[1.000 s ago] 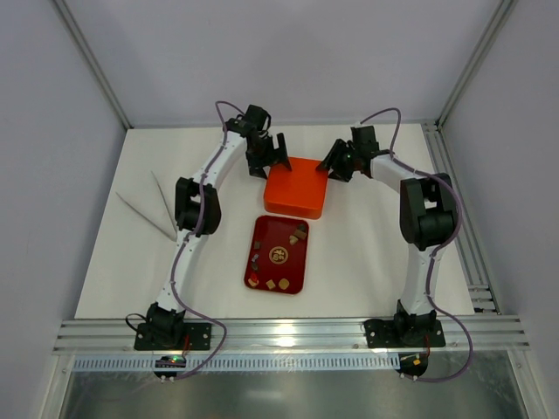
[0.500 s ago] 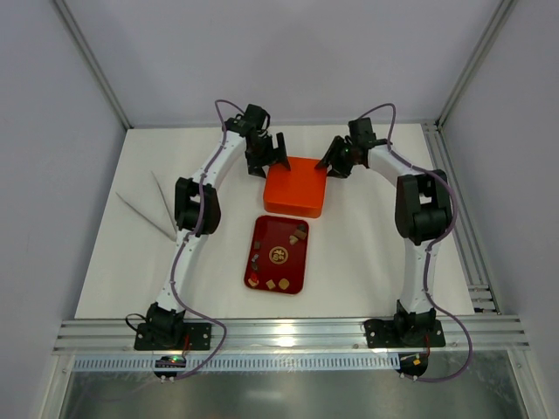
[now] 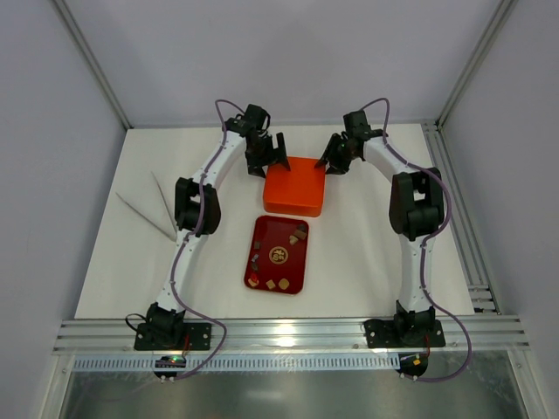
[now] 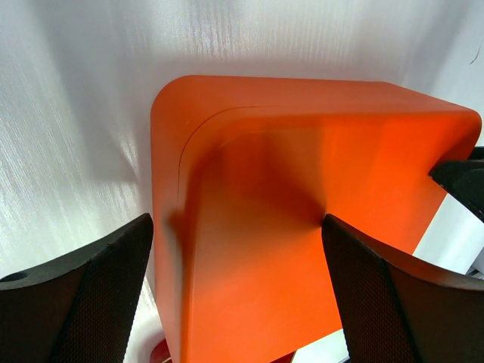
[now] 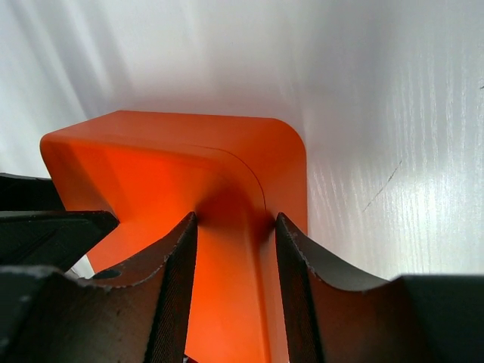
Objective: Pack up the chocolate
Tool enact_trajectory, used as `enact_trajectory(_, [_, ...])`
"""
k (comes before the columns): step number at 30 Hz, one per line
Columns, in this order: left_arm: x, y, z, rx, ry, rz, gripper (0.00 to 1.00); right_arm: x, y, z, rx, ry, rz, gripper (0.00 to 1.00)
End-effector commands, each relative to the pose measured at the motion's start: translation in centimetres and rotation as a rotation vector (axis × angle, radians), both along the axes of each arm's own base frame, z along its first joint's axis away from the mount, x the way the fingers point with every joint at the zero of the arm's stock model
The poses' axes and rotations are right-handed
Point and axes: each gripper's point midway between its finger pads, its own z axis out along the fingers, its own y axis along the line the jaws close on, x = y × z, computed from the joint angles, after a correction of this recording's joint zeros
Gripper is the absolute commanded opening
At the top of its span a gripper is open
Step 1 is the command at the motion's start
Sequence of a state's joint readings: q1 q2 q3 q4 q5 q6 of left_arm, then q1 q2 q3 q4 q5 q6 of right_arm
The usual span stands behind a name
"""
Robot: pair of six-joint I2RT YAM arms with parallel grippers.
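Note:
The chocolate (image 3: 278, 256), several small brown and tan pieces, lies on the dark red tray (image 3: 262, 229) in the middle of the table. The orange box (image 3: 295, 186) stands closed just behind the tray. My left gripper (image 3: 269, 159) is open wide astride the box's back left corner (image 4: 249, 189). My right gripper (image 3: 333, 161) is at the back right corner (image 5: 234, 189), jaws part open and empty, with the corner between the fingertips (image 5: 187, 227). Neither gripper holds any chocolate.
Two thin grey sticks (image 3: 155, 209) lie on the table to the left of the left arm. The white walls of the enclosure stand close behind the box. An aluminium rail (image 3: 454, 183) runs along the right edge.
My right gripper has moved a little back and left along the box's back right corner, and its elbow has swung left. The left arm, box and tray have not moved.

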State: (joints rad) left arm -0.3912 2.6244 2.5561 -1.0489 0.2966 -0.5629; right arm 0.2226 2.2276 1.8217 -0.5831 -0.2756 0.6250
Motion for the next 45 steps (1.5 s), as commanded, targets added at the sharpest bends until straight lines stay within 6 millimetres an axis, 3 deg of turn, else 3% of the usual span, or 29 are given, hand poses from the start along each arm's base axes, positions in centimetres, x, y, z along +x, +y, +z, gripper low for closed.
enact_trajectory(1, [-6.8,5.2,-11.4,0.355,0.287,-0.071,0.88,-6.9,-1.1,-9.2,-0.191,0.275,0.051,0.33])
enact_trajectory(9, [-6.3,4.8,-9.7,0.304,0.266,-0.047,0.88,-5.5,-1.1,-7.6,-0.130,0.156,0.065,0.47])
enact_trajectory(11, [-6.3,4.4,-9.7,0.268,0.262,-0.023,0.88,-4.5,-0.9,-6.0,-0.124,0.091,0.073,0.52])
enact_trajectory(12, [-5.9,4.3,-8.5,0.247,0.239,-0.011,0.88,-4.0,-0.7,-5.2,-0.124,0.059,0.085,0.54])
enact_trajectory(21, [-3.4,3.6,-4.5,0.122,0.133,0.069,0.88,-0.1,0.0,2.7,-0.088,-0.161,0.108,0.67])
enact_trajectory(25, [-2.2,3.8,-1.8,0.090,0.058,0.081,0.89,1.1,0.2,6.0,-0.065,-0.248,0.112,0.73])
enact_trajectory(30, [-0.7,4.9,3.1,0.062,-0.070,0.104,0.90,2.0,0.0,10.3,-0.049,-0.351,0.097,0.76])
enact_trajectory(32, [-0.5,5.2,5.8,0.066,-0.137,0.102,0.90,2.0,-0.3,12.5,-0.044,-0.398,0.088,0.77])
enact_trajectory(34, [-0.7,5.5,7.1,0.064,-0.173,0.095,0.91,1.6,-0.4,13.7,-0.046,-0.425,0.084,0.79])
enact_trajectory(35, [-0.8,5.7,7.8,0.069,-0.194,0.089,0.91,1.3,-0.6,15.3,-0.042,-0.463,0.078,0.79])
enact_trajectory(36, [-0.9,6.0,9.5,0.066,-0.230,0.091,0.92,0.8,-0.7,15.5,-0.044,-0.468,0.077,0.80])
enact_trajectory(37, [-1.4,6.1,9.8,0.068,-0.230,0.085,0.92,0.5,-0.8,16.1,-0.042,-0.482,0.076,0.80])
enact_trajectory(38, [-1.8,6.1,10.3,0.059,-0.232,0.077,0.92,-0.1,-1.0,18.1,-0.034,-0.528,0.071,0.80])
enact_trajectory(40, [-3.0,6.2,12.6,0.030,-0.263,0.066,0.92,-1.4,-1.4,17.8,-0.032,-0.529,0.068,0.80])
enact_trajectory(41, [-3.8,6.2,11.8,0.029,-0.252,0.060,0.92,-2.2,-1.5,20.4,-0.017,-0.598,0.063,0.81])
enact_trajectory(42, [-4.5,6.4,11.9,0.024,-0.253,0.057,0.92,-3.0,-1.8,19.2,-0.024,-0.580,0.061,0.81])
enact_trajectory(43, [-5.4,6.5,14.2,0.001,-0.301,0.056,0.93,-3.7,-2.0,19.7,-0.024,-0.598,0.055,0.82])
enact_trajectory(44, [-6.5,6.8,13.0,0.007,-0.282,0.051,0.93,-4.0,-2.3,20.1,-0.025,-0.621,0.046,0.82])
enact_trajectory(45, [-7.3,7.0,13.5,0.003,-0.293,0.045,0.93,-5.4,-2.8,20.4,-0.033,-0.632,0.037,0.82])
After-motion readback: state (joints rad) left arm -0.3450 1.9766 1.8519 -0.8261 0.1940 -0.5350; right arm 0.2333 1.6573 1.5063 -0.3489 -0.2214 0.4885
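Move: The lidded chocolate box sits between the hands, which straddle its left and right top edges near the far corners. Its middle lies about 7 cm right of the left hand, 4 cm back and 3 cm lower; from the right hand, about 8 cm left, 4 cm back and 3 cm lower. The chocolate tray lies roughly 24 cm back of both hands and 5 cm lower, 1 cm right of the left hand and 14 cm left of the right hand. The closed box is let go on both sides. The right fingers open off its right edge, almost in place, then that hand climbs about 19 cm, easing back 4 cm late and tipping its fingers up and forward some 30 degrees. The left hand, already wide open, first slips back slightly, then swings away left, up and back, ending some 11 cm higher and 7 cm to the left. ##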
